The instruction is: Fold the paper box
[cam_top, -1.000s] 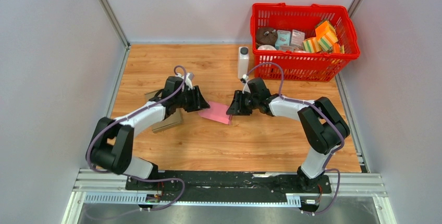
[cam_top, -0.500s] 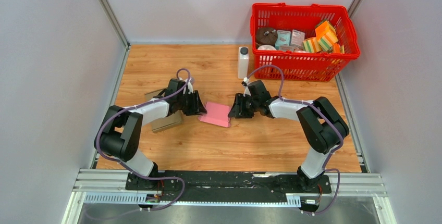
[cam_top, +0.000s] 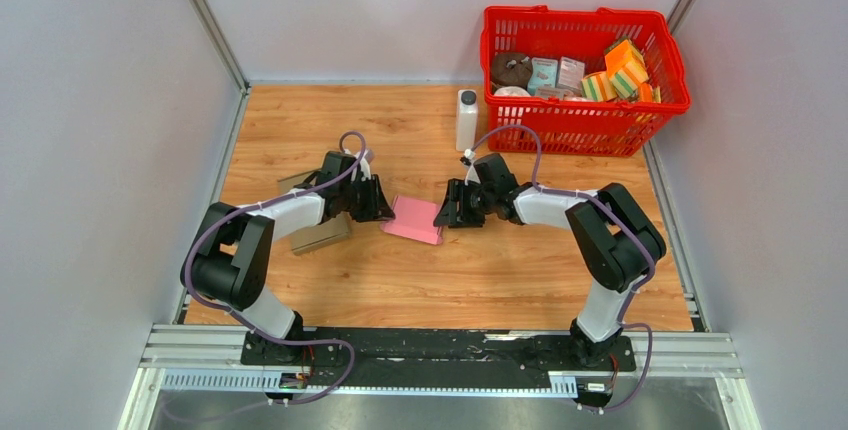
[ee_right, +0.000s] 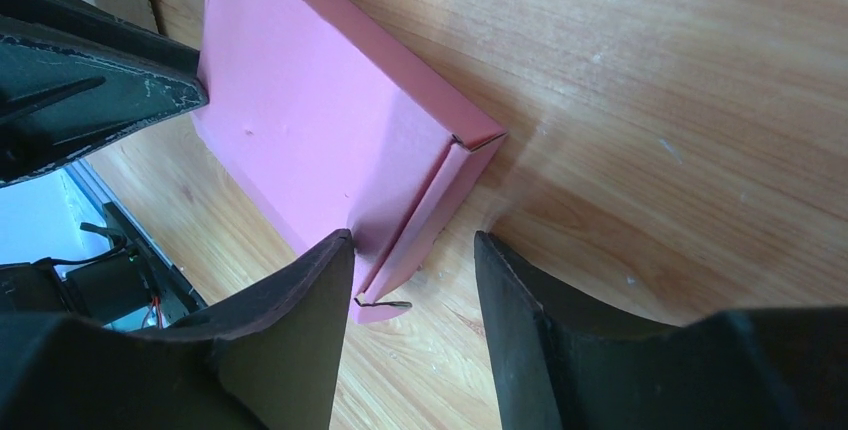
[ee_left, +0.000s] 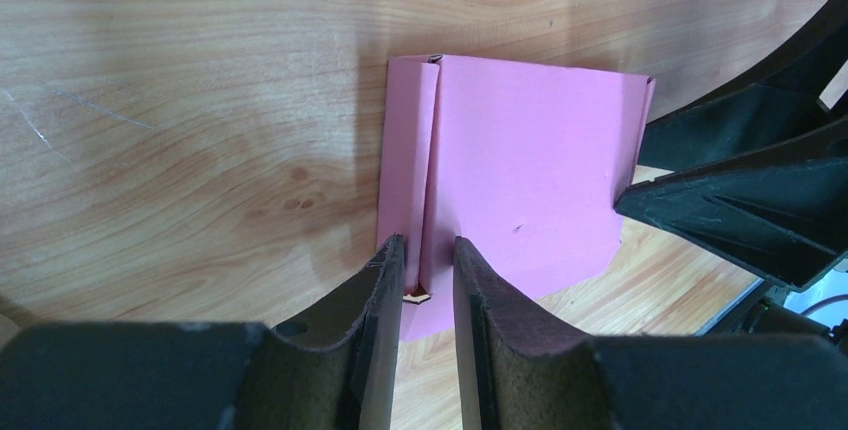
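A flat pink paper box (cam_top: 415, 218) lies on the wooden table between my two grippers. My left gripper (cam_top: 384, 211) is at its left edge. In the left wrist view the box (ee_left: 520, 160) shows a folded side strip. The left gripper (ee_left: 430, 262) straddles that strip with only a narrow gap. My right gripper (cam_top: 442, 214) is at the box's right edge. The right wrist view has the box (ee_right: 300, 120) with one end flap at its corner. There the right gripper (ee_right: 412, 250) stands open wide around that corner, its left finger (ee_right: 320, 290) against the box.
A red basket (cam_top: 585, 12) full of small items stands at the back right, with a white bottle (cam_top: 466, 120) beside it. Brown cardboard pieces (cam_top: 320, 235) lie under the left arm. Grey walls close in both sides.
The left arm dropped lower and its jaws narrowed around the box's side strip. The right jaws widened. The box shifted slightly and now lies squarer.
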Tool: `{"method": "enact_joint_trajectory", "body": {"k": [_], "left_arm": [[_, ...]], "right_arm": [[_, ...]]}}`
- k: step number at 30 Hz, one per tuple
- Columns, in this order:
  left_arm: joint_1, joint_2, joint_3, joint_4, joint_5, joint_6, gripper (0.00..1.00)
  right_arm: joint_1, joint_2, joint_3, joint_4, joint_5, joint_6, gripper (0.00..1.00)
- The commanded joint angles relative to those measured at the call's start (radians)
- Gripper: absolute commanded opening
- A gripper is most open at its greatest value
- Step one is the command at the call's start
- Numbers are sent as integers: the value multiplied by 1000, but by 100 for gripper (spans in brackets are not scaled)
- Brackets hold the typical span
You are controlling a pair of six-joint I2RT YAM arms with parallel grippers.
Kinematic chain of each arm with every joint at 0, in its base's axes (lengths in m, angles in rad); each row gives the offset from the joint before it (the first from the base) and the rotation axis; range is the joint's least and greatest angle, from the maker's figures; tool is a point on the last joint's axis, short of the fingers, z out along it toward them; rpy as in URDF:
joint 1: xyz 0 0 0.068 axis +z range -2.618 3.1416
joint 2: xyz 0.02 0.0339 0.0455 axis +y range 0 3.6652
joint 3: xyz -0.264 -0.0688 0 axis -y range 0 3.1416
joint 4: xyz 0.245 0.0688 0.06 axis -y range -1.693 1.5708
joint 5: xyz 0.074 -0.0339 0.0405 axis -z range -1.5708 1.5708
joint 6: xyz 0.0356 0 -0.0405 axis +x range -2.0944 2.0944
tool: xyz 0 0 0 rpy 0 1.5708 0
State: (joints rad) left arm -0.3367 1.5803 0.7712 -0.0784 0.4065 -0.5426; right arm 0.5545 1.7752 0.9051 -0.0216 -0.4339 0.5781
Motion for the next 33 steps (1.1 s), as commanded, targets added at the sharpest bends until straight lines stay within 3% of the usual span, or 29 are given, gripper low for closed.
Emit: {"method": "enact_joint_trajectory", "body": {"k": [1,3,7,10,11,15,23,33], "left_arm": [[4,6,4,15,12,26,32],[4,10,-6,23,12,21,31],[2,-17,-32,46,9,-2,32],[4,-74,-55,54,5,-20,46],[4,-89,-61,49,-1,-25,57],[21,-137,-62,32,8,-43,72],[41,-34,-53,135,164,-126,75],[34,40,-69,229,215,-195,76]], "right_arm": [[5,18,14,34,6,2,55],[7,4,18,26,26,-12,54],[28,13,25,-40,142,-79,38],[32,12,-18,-6,176,-84,33],[32,10,-35,12,170,-77,32],[24,18,-60,43,169,-55,24],[-37,15,-143,127,127,-3,19],[-87,50,-182,178,87,40,17]]}}
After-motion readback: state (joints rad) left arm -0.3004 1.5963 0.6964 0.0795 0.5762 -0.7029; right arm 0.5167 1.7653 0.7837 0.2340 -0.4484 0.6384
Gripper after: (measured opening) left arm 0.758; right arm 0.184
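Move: The pink box's middle lies about 5 cm to the right of the left hand, level with it front to back, a centimetre or so lower; the left fingers are already closed over its left end. From the right hand, half open at the right end, the box's middle is some 5 cm left, also about a centimetre lower. The white bottle stands 15 cm ahead and 5 cm right of the right hand. The brown box lies 14 cm left of the left hand, about level front to back. The pink box's right end is taken between the right fingers, which close on it from half open as that hand edges about 1.5 cm forward. The left hand draws back 1.5 cm and slightly down, opens wide to let go, lifts nearly 3 cm, then sinks and goes right about 2 cm over the left end, rolling some 10 degrees so its left side drops. ##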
